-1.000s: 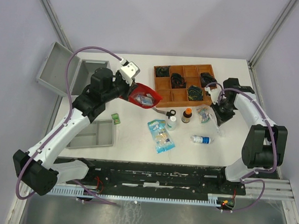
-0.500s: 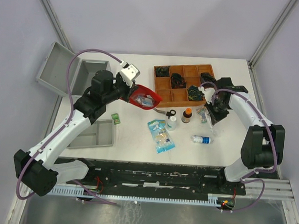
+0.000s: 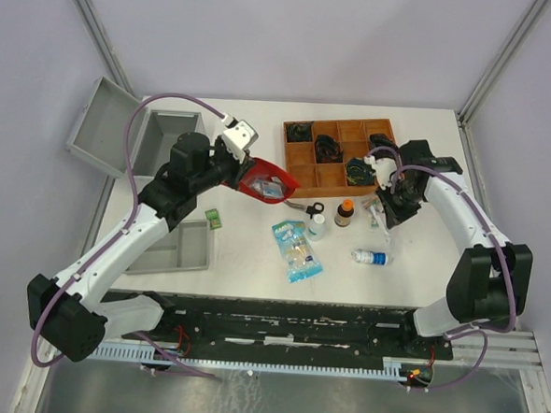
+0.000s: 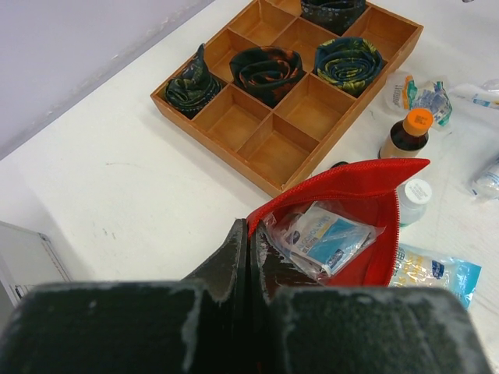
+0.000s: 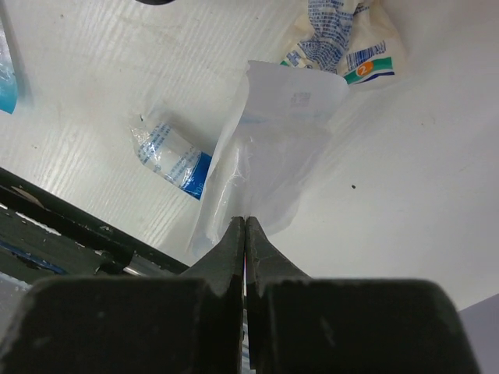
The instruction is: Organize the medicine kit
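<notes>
The medicine kit [image 3: 168, 130], a grey metal case, stands open at the table's far left with its lid [image 3: 107, 126] leaning back. My left gripper [image 3: 243, 178] [image 4: 251, 232] is shut on the rim of a red pouch [image 3: 266, 182] [image 4: 366, 183], held open above the table, with wipe packets [image 4: 323, 238] inside it. To the right, my right gripper [image 3: 389, 213] [image 5: 245, 221] is shut on the edge of a clear plastic packet [image 5: 273, 148], which hangs over the table.
A wooden compartment tray [image 3: 339, 164] holds rolled dark items at the back. A grey insert tray [image 3: 175, 247] lies front left. Loose on the table lie a brown bottle [image 3: 345, 213], a white bottle [image 3: 315, 226], a blue packet [image 3: 296, 250], a wrapped roll [image 3: 372, 258] and a bandage pack [image 5: 343, 39].
My right gripper has moved left and toward the wooden tray, carrying the clear packet. The left arm and the red pouch have hardly shifted.
</notes>
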`<move>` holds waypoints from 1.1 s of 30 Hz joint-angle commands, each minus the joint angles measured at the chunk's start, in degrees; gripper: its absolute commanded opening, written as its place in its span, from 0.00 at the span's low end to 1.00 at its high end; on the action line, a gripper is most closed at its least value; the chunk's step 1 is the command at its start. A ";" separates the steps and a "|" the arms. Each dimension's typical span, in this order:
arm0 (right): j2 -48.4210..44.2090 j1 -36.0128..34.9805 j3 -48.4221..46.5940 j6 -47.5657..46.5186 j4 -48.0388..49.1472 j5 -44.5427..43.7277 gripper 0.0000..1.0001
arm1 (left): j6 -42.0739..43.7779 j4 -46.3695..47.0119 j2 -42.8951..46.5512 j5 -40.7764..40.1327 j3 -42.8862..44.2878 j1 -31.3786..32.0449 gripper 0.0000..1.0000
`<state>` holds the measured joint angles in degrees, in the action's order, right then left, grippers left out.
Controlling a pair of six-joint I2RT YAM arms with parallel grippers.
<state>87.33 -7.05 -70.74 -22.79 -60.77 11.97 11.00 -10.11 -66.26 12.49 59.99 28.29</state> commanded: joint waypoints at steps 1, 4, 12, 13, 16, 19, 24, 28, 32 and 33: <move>-2.18 -2.50 -1.23 -0.16 -0.15 -1.49 0.01 | -1.98 4.26 1.81 -0.11 0.27 -0.31 0.03; -2.50 -5.73 0.50 -0.15 1.36 -3.08 0.01 | -1.73 4.45 2.29 -0.88 0.11 -0.33 0.03; -9.71 -14.35 2.27 -1.14 3.88 0.14 0.01 | -2.10 4.86 2.50 -5.51 0.19 -1.12 0.03; -10.62 -15.37 1.95 -1.20 3.50 0.74 0.01 | -2.12 4.99 2.41 -5.85 0.26 -1.32 0.03; -11.89 -18.49 1.14 -1.66 1.46 3.69 0.01 | -1.33 6.18 1.66 -7.50 0.74 -1.66 0.03; -12.66 -21.98 2.41 -3.38 0.81 6.61 0.01 | 0.03 6.61 0.39 -8.63 2.52 -1.81 0.03; -13.27 -27.41 9.06 -6.89 6.05 3.74 0.01 | 0.18 5.91 -0.50 -8.78 6.24 -1.83 0.03; -11.82 -29.23 13.10 -6.53 11.67 1.35 0.08 | -0.82 5.68 -0.53 -8.02 7.28 -1.75 0.03; -11.85 -29.60 12.66 -6.20 11.40 1.20 0.32 | -0.73 5.45 -0.38 -7.75 7.36 -1.77 0.03; -12.68 -29.60 12.65 -6.11 11.63 0.64 0.44 | -0.61 5.40 -0.32 -7.70 7.27 -1.80 0.03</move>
<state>76.36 -36.34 -57.10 -28.47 -53.19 14.09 11.05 -7.79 -67.35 4.60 64.86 26.70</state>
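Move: The right hand already holds the gauze packet. The bare spot it is bound for is roughly 12 cm to its left, 11 cm back and 5 cm below. The water bottle lies about 4 cm left and 7 cm back; the blue packet 22 cm left and 7 cm back; the white pill bottle some 18 cm left and 1 cm back. From the left hand, that spot is about 23 cm right, 17 cm back and 21 cm down. The right fingers open and let go of the gauze packet beside the blue packet, after carrying it about 11 cm left and 8 cm back past the forward side of the water bottle, rising some 4 cm before dipping, the wrist turning about 35 degrees counter-clockwise. The left hand keeps its pinch on the red kit, lifting it about 4 cm and easing forward and left. ##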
